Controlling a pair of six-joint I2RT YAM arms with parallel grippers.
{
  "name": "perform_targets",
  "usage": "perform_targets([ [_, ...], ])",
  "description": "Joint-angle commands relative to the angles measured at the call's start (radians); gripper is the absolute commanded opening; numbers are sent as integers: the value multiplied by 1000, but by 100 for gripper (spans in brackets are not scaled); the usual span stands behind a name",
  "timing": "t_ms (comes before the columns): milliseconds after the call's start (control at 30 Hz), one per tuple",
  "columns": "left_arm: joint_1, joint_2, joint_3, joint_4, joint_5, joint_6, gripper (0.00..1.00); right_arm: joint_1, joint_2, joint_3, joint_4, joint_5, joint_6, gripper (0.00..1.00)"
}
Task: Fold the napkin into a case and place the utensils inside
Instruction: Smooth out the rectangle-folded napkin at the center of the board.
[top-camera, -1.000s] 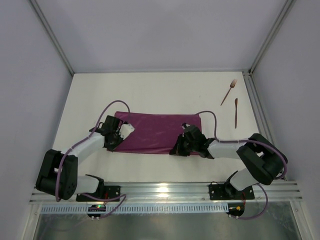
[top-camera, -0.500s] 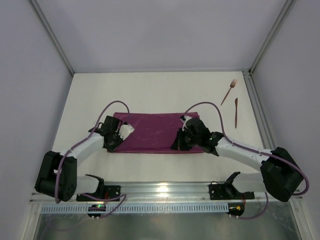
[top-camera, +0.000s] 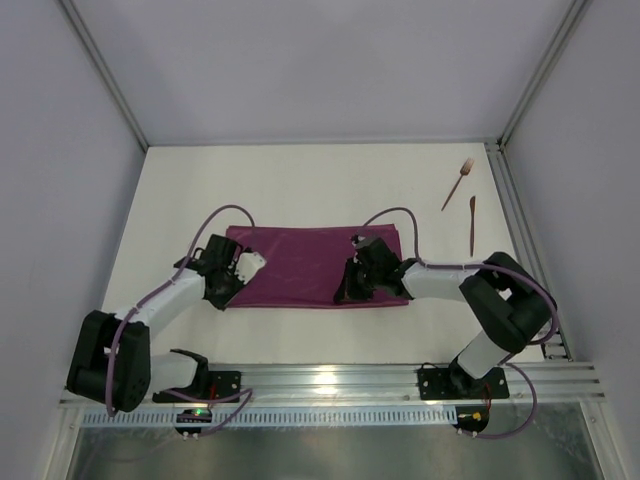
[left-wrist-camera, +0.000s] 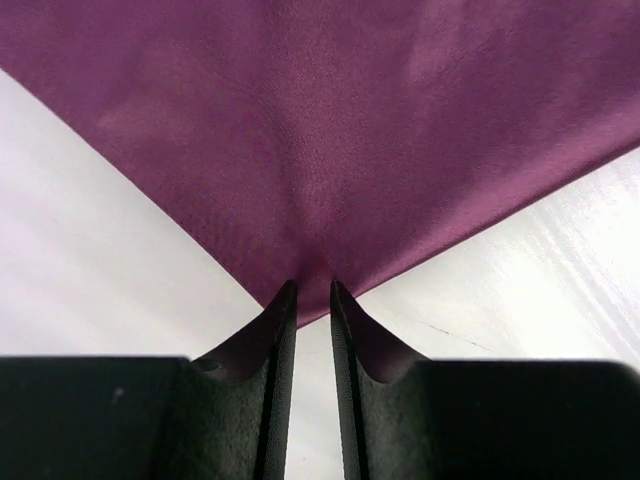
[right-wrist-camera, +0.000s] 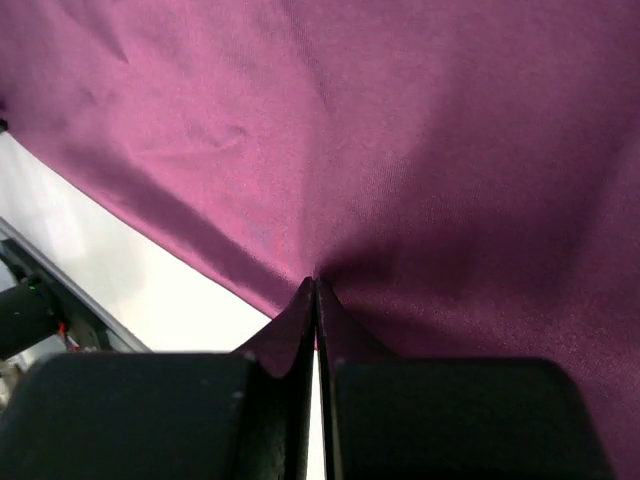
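The plum-purple napkin lies on the white table as a flat rectangle. My left gripper is at its near left corner. In the left wrist view the gripper has its jaws slightly parted, and the napkin's corner tip lies between the fingertips. My right gripper is at the near edge, right of the middle. In the right wrist view it is shut on the napkin, and the cloth puckers at the tips. The utensils lie far right: fork and knife.
A metal rail runs along the near table edge by the arm bases. Grey walls close in the left, back and right sides. The right arm's elbow sits near the right wall.
The left jaws have parted a little at the corner. The right gripper carried its pinch of cloth slightly away, and the right arm's elbow has drawn back in.
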Motion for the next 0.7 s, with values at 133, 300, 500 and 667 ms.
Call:
perform_targets([
  [133, 5, 111, -35, 58, -33, -2, 21, -75, -123, -170, 17, 71, 68, 3],
  [300, 5, 124, -46, 70, -31, 9, 21, -129, -272, -271, -31, 125, 86, 3],
  [500, 5, 99, -52, 61, -19, 11, 20, -252, -447, -389, -143, 160, 80, 3],
  [667, 4, 81, -54, 55, -16, 14, 20, -365, -573, -413, -233, 180, 51, 3],
])
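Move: The right hand's shut tips are on the folded napkin just inside its near edge, about 1 cm above board level; its near right corner lies about 17 cm to the right and 1 cm back, the far right corner 15 cm right and 19 cm ahead, and the knife 33 cm right and 19 cm ahead. The left fingertips stand over the napkin's near left corner, 1 cm below them, with its far left corner some 19 cm straight ahead. With fingers kept shut, the right hand strokes about 14 cm to the right over the napkin, low along its near edge and bowing back some 2 cm, towards the near right corner, while the wrist turns clockwise about 25 degrees. Meanwhile the left hand sinks about 1 cm onto the near left corner and stays there, its slightly open tips pressing down on the cloth as an anchor. ##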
